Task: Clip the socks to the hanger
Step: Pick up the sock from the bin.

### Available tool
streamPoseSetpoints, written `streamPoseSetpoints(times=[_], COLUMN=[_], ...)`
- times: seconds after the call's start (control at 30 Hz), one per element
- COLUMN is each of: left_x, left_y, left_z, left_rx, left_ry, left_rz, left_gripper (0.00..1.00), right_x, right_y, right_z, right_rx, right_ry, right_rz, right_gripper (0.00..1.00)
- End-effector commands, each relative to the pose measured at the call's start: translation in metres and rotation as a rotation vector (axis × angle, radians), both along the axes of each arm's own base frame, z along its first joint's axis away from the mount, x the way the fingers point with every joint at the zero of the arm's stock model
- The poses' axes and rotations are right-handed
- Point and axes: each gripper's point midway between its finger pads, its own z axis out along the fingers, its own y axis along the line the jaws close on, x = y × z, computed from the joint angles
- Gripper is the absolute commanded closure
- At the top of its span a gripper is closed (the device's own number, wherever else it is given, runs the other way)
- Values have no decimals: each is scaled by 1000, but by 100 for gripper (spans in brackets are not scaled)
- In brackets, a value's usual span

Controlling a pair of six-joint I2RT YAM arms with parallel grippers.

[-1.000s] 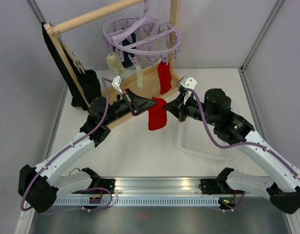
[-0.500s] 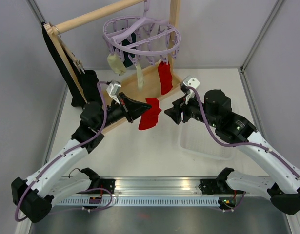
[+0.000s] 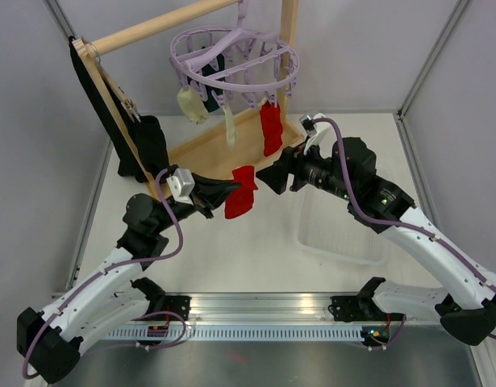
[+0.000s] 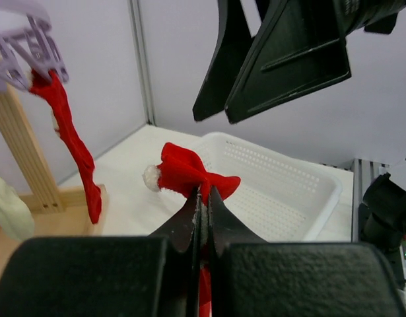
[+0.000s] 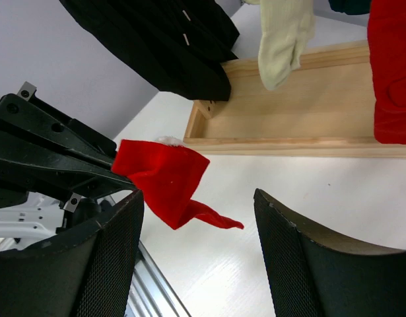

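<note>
A loose red sock [image 3: 241, 192] with a white trim hangs in the air from my left gripper [image 3: 230, 190], which is shut on its upper edge [image 4: 186, 173]. My right gripper [image 3: 268, 179] stands open just right of the sock and is not touching it. In the right wrist view the sock [image 5: 163, 178] hangs ahead of the wide-apart fingers [image 5: 110, 251]. The lavender hanger [image 3: 235, 60] hangs from the wooden rack behind. Clipped to it are a red sock [image 3: 272, 129], two cream socks [image 3: 191, 105] and a dark teal one [image 3: 213, 93].
The wooden rack's base tray [image 3: 231, 149] lies behind the grippers. A long black cloth [image 3: 118, 113] drapes over the rack's left side. A clear white basket [image 3: 340, 234] sits on the table under my right arm. Grey walls close the table in.
My right gripper has let go of the red sock and opened. My left arm has drawn back to the near left, carrying the sock with it.
</note>
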Motion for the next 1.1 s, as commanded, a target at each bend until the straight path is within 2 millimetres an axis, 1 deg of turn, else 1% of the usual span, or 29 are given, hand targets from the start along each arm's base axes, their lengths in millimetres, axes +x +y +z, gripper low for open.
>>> streamPoseSetpoints(times=[0.0,0.1,0.13,0.17,0.23,0.27,0.3,0.37,0.57,0.6,0.63,0.67,0.77,0.87,1.07], left_x=[-15,-23,-25,-27,-32,-34,-37,-44,-60,-61,-61,-62,-64,-64,-61], left_y=[10,9,10,10,10,10,10,12,15,15,15,15,15,13,11], left_z=[54,65,68,70,74,76,80,85,101,101,102,103,106,106,104], left_rx=[-83,-111,-122,-133,-149,-157,-169,-191,-239,-240,-242,-246,-252,-258,-264], left_ry=[-243,-262,-267,-261,-273,-269,-280,-280,-301,-298,-294,-296,-290,-280,-262], left_rz=[11,-23,-32,-41,-55,-69,-78,-101,-152,-158,-161,-165,-179,-197,-200], left_gripper=[98,98,98,98,98,98,98,98,98,98,98,98,98,98,98], right_x=[-4,-7,-9,-10,-18,-20,-26,-30,-33,-35,-37,-40,-46,-46,-53], right_y=[11,16,17,19,22,23,25,28,33,33,34,35,38,39,42], right_z=[34,38,37,42,44,52,54,59,61,65,63,71,76,80,88], right_rx=[143,167,174,197,222,249,262,284,295,305,308,335,360,376,407], right_ry=[10,2,4,-10,-15,-36,-39,-43,-51,-61,-55,-85,-83,-88,-90], right_rz=[23,55,65,79,130,146,179,206,246,255,264,290,328,333,381], right_gripper=[27,25,24,23,22,22,21,21,21,21,21,21,21,21,24])
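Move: The red sock hangs from the left hand's shut fingers, its middle 4 cm below them. From the right hand's open fingers it lies some 10 cm left, about 1 cm back and 4 cm lower. The already clipped red sock is roughly 16 cm ahead of the right hand, 2 cm left and 2 cm up; the off-white sock is about 15 cm ahead, 13 cm left and 2 cm up. The red sock, still pinched in the left hand, is carried up about 8 cm and back 5 cm towards the robot as that wrist tips its fingers upward. The right hand rises alongside, drawing back and moving left some 4 cm to close in on it, fingers staying wide open and swinging about 25 degrees up and counter-clockwise; whether they touch it can't be seen. ##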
